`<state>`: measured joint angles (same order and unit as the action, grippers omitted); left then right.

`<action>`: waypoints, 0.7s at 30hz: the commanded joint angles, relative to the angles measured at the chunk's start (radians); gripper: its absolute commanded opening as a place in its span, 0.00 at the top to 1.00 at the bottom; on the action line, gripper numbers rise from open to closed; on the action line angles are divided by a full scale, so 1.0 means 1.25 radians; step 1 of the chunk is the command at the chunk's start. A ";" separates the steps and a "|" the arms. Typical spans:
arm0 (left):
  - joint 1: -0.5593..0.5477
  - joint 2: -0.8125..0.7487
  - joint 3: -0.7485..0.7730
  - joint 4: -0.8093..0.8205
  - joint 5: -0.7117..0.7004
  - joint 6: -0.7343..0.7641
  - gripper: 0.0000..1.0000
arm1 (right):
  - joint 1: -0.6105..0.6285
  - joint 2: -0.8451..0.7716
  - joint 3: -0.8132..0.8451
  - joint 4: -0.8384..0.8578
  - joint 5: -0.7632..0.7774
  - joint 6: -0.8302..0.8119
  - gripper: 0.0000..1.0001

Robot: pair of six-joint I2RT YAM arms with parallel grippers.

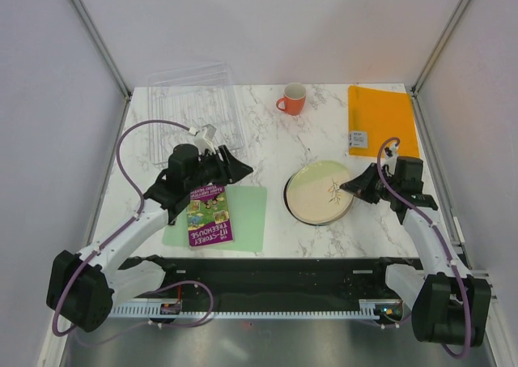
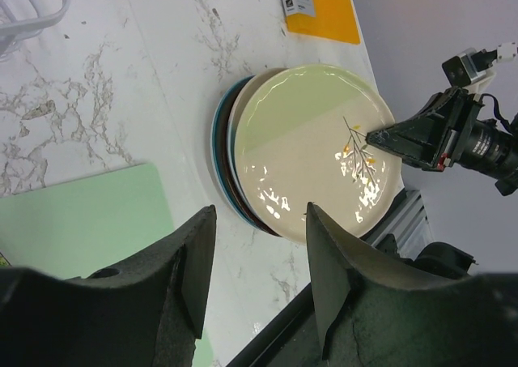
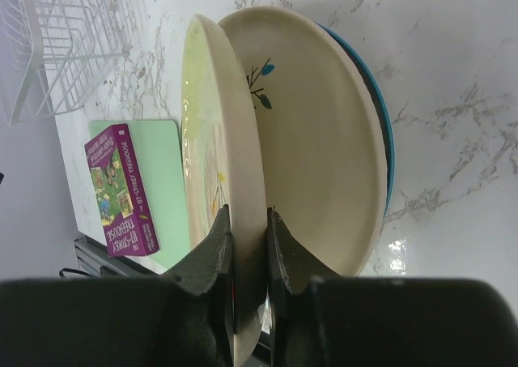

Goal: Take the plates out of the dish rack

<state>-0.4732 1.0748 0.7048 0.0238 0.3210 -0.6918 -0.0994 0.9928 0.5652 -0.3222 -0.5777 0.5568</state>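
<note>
A stack of plates (image 1: 301, 211) lies on the marble table right of centre. On top is the pale yellow-green plate (image 1: 320, 190) (image 2: 320, 148) (image 3: 201, 124) with a sprig. My right gripper (image 1: 350, 187) (image 3: 249, 213) (image 2: 372, 134) is shut on its right rim, and that side stands a little off the blue-and-cream plate (image 3: 324, 140) below. A dark-red rim and a blue rim (image 2: 220, 152) peek out on the stack's left. My left gripper (image 1: 243, 168) (image 2: 259, 221) hovers open and holds nothing, left of the stack. The clear dish rack (image 1: 194, 108) (image 3: 57, 43) stands at the back left, and I see no plates in it.
A light green mat (image 1: 247, 213) with a purple book (image 1: 209, 215) lies near the front, under the left arm. An orange mug (image 1: 292, 100) stands at the back centre. An orange sheet (image 1: 382, 120) with a small card (image 1: 358, 138) lies at the back right.
</note>
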 commanded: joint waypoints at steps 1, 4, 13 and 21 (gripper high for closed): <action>-0.002 0.002 -0.012 0.018 -0.010 0.023 0.45 | 0.001 0.005 0.030 -0.034 0.007 -0.054 0.83; -0.002 0.003 -0.012 0.019 -0.009 0.022 0.46 | 0.001 0.011 0.037 -0.047 0.029 -0.063 0.69; -0.002 0.015 -0.021 0.025 -0.004 0.017 0.46 | 0.001 0.035 0.046 -0.096 0.094 -0.104 0.36; -0.002 0.014 -0.043 0.036 -0.004 0.011 0.46 | 0.002 0.022 0.075 -0.143 0.166 -0.124 0.33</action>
<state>-0.4732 1.0969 0.6640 0.0292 0.3191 -0.6922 -0.0982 1.0405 0.5968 -0.4728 -0.4332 0.4347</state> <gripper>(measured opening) 0.542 0.666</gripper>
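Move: The right hand pinches the cream-and-green plate by its raised right rim. The stack of plates it goes onto is centred about 8 cm to the hand's left, 1 cm ahead and 8 cm below. The orange folder lies roughly 31 cm ahead and 12 cm right, the mug some 38 cm ahead and 16 cm left, both near table height. From the idle left hand the stack is about 24 cm right, 2 cm ahead and 16 cm down. The right fingers let go of the plate's rim, springing from nearly shut to about two-thirds open after a brief hold. As they part, the hand sinks about 3 cm and eases some 2 cm right and a little back, rolling its left side down by about 10 degrees; it finishes low beside the rim. The left hand only sinks about 2.5 cm in free air, fingers half open. ##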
